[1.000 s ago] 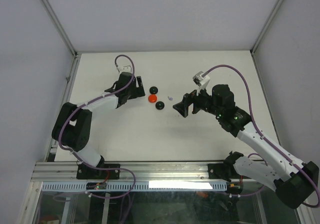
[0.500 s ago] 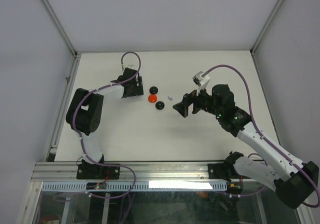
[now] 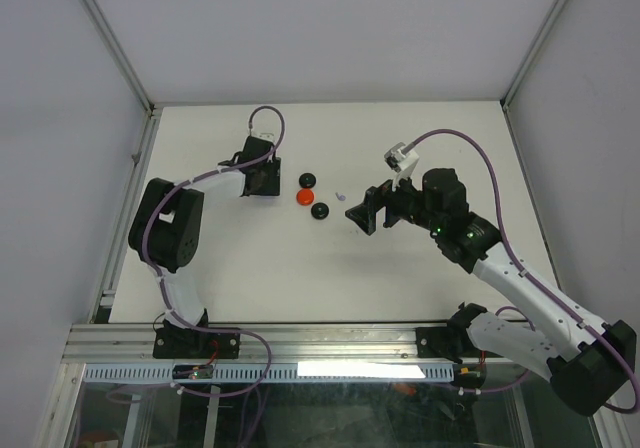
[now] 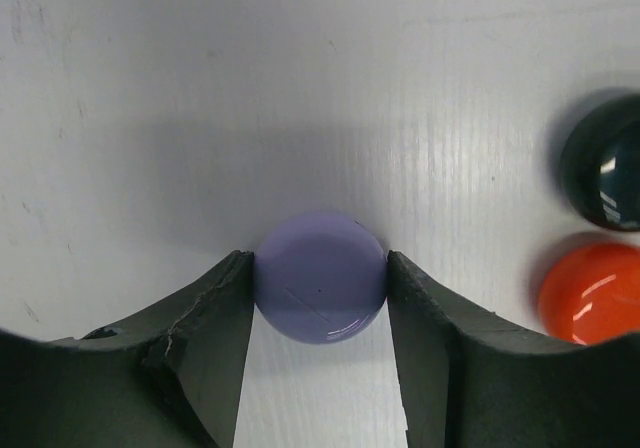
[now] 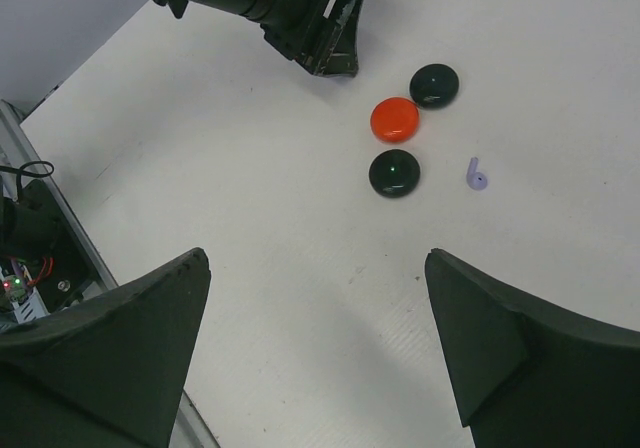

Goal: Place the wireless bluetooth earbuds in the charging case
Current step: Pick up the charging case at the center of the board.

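Note:
A round lilac charging case (image 4: 320, 276) lies on the white table between the fingers of my left gripper (image 4: 320, 264). Both pads touch its sides, so the gripper is shut on it. From above, the left gripper (image 3: 267, 177) hides this case. A tiny lilac earbud (image 5: 477, 175) lies alone on the table, right of the other cases, and shows from above as a speck (image 3: 339, 196). My right gripper (image 5: 318, 268) hovers wide open and empty, near the earbud's right side (image 3: 362, 211).
Three more round cases sit close together right of the left gripper: a black case (image 3: 308, 179), a red case (image 3: 304, 196) and a second black case (image 3: 320, 210). The table's metal rail (image 5: 60, 248) runs along the near edge.
The left arm lowered its gripper toward the table, and its jaws have closed in onto the lilac case. The right arm has not moved.

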`<state>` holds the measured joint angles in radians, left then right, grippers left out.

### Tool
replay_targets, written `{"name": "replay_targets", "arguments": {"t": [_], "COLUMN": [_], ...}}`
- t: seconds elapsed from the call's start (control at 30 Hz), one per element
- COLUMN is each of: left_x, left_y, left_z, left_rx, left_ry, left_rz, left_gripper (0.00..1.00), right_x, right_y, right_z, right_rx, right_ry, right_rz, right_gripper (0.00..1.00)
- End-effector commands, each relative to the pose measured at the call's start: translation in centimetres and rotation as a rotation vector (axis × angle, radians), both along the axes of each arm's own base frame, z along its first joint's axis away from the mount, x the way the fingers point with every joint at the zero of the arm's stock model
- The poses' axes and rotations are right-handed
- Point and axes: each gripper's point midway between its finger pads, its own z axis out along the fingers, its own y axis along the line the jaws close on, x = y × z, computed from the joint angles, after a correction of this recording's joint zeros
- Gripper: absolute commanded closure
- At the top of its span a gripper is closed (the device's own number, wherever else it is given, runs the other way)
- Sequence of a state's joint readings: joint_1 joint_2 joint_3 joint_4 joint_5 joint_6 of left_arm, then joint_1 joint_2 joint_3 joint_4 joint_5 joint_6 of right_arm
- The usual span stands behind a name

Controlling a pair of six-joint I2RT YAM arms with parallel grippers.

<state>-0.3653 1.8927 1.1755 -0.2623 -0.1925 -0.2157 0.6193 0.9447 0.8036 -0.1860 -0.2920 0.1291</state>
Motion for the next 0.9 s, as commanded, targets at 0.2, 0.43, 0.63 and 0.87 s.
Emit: {"name": "replay_targets", "arguments": {"t": [0.2,0.43,0.63,0.87], "left_x": [-3.9,-7.9,-12.0,-15.0], "left_y": [-2.9,-5.3,-8.3,-11.8], "left_z": [4.7,7.9,11.0,14.2], "left_rx": [-0.038,0.059,0.218,0.290], "left_ry": [-0.069,-0.201,-0.410,-0.617], "left_rz": [-0.326,-0.625,-0.953,-1.216], "left_gripper": [0.56,0.59,0.60,0.60], "right_x": [1.5,2.7,2.8,3.1], "right_y": [0.5,0.2,0.5,1.9], "right_z": [0.7,-1.7,-1.4,-0.9], "right_rx": [0.012,-0.035,0.000,0.039], "right_ry": [0.055,0.279,0.390,0.435], "right_rz": [-0.058,-0.028,0.050,0.123], "right_gripper": [0.06,0.06,0.06,0.08]}}
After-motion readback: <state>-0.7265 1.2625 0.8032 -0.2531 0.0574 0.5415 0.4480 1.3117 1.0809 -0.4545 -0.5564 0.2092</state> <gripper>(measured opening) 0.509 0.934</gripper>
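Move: The lilac charging case is already pinched between the left fingertips, down on the table. Of its neighbours, the red case lies about 11 cm to its right and 2 cm back, the far black case 11 cm right and 3 cm ahead, the near black case some 15 cm right and 6 cm back. From the right hand, hovering open, the lilac case is roughly 17 cm ahead, 25 cm left and 22 cm below. The lilac case, kept pinched in the left fingers, is first drawn back towards the bases almost level, then carried back, right and up off the table, about 14 cm back and 10 cm up, the hand swinging some 60 degrees clockwise. The right hand, fingers still wide open, eases down and forward a few centimetres and tips its fingers downward. ##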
